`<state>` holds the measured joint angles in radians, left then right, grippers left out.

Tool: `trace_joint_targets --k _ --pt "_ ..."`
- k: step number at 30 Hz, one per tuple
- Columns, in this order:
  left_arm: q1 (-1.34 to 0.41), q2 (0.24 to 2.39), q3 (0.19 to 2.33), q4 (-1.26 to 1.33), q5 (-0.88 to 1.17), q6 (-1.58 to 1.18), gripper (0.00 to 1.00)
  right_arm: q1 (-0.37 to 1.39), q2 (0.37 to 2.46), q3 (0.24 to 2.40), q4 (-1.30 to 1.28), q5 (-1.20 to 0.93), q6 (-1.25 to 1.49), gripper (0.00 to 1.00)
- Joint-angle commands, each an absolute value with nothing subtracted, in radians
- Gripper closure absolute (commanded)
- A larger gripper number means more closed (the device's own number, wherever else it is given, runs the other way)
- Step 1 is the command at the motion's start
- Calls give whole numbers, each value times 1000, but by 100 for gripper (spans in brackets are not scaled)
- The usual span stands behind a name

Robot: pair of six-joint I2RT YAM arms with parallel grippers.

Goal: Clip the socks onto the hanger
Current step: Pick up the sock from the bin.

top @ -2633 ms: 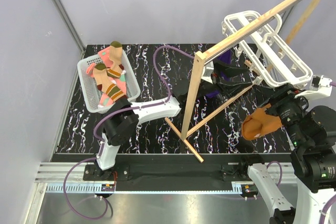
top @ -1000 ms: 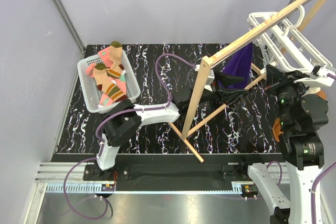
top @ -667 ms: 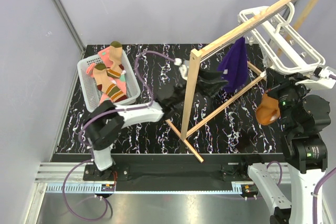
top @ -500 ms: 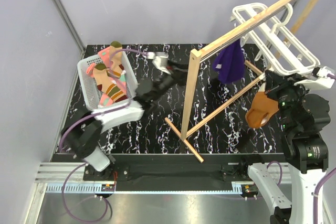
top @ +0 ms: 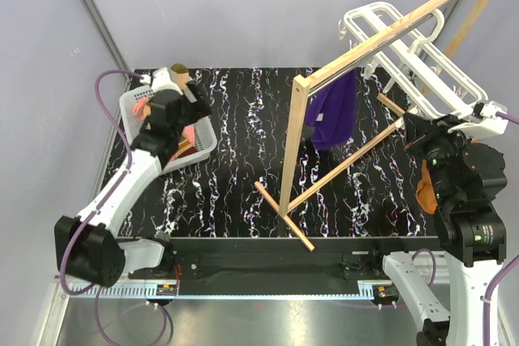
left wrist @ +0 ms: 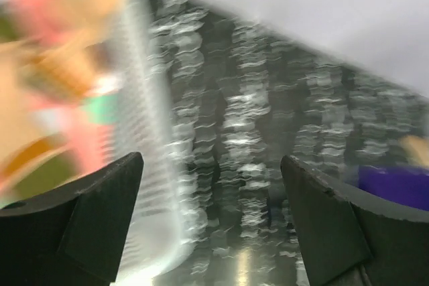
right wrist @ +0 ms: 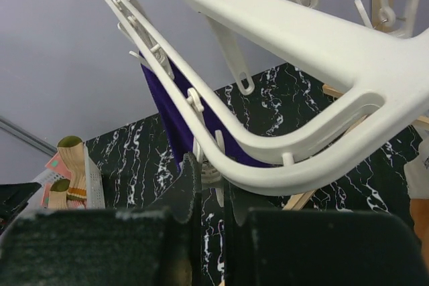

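Note:
The socks (top: 177, 75) lie in a white basket (top: 204, 140) at the far left, pink and tan striped, mostly hidden under my left arm. My left gripper (top: 188, 113) hovers over the basket's right side. In the blurred left wrist view it (left wrist: 211, 222) is open and empty, with the socks (left wrist: 53, 78) to its left. The white hanger (top: 409, 48) hangs high at the right by the wooden rail. My right gripper (right wrist: 224, 185) is shut on a small clip piece under the hanger (right wrist: 301, 38).
A purple cloth (top: 331, 111) dangles from the hanger above the table. The wooden rail stand (top: 293, 151) crosses the middle, its foot (top: 284, 216) on the black marbled table (top: 235, 176). An orange-brown cloth (top: 423, 185) shows beside the right arm.
My left arm swung from under the rail over to the basket and its jaws opened wide. The hanger and purple cloth shifted left. The right gripper closed.

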<state>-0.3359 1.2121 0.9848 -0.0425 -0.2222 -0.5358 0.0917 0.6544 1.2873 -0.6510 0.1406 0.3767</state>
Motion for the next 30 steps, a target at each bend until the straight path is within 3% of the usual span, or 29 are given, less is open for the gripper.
trace_joint_targets --k 1,7,10,20,30 --pt "-209 1302 1124 -439 -268 -483 10 95 646 1252 -764 54 348 100" --pt "-45 1616 1440 -679 -315 -486 11 106 637 1215 -762 14 374 100" --pt "-28 1738 1543 -725 -262 -431 21 127 644 1221 -767 3 371 100" --pt "-28 1781 1436 -712 -316 -645 41 144 643 1227 -787 21 365 100" --pt "-80 1733 1289 -699 -367 -755 41 144 649 1221 -775 11 370 100"
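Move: The near striped tan sock in the bin lies about 11 cm left of the left hand, 4 cm back and 23 cm below. A second tan sock lies some 12 cm farther out than it, and part of a pink sock shows 4 cm beyond and 2 cm right of it. From the right hand, which holds the hanger, the near sock is roughly 50 cm left, 13 cm ahead and 39 cm below. Left hand sinks 20 cm and left 13 towards the near sock, tipping down, fingers narrowing; right lowers hanger. ##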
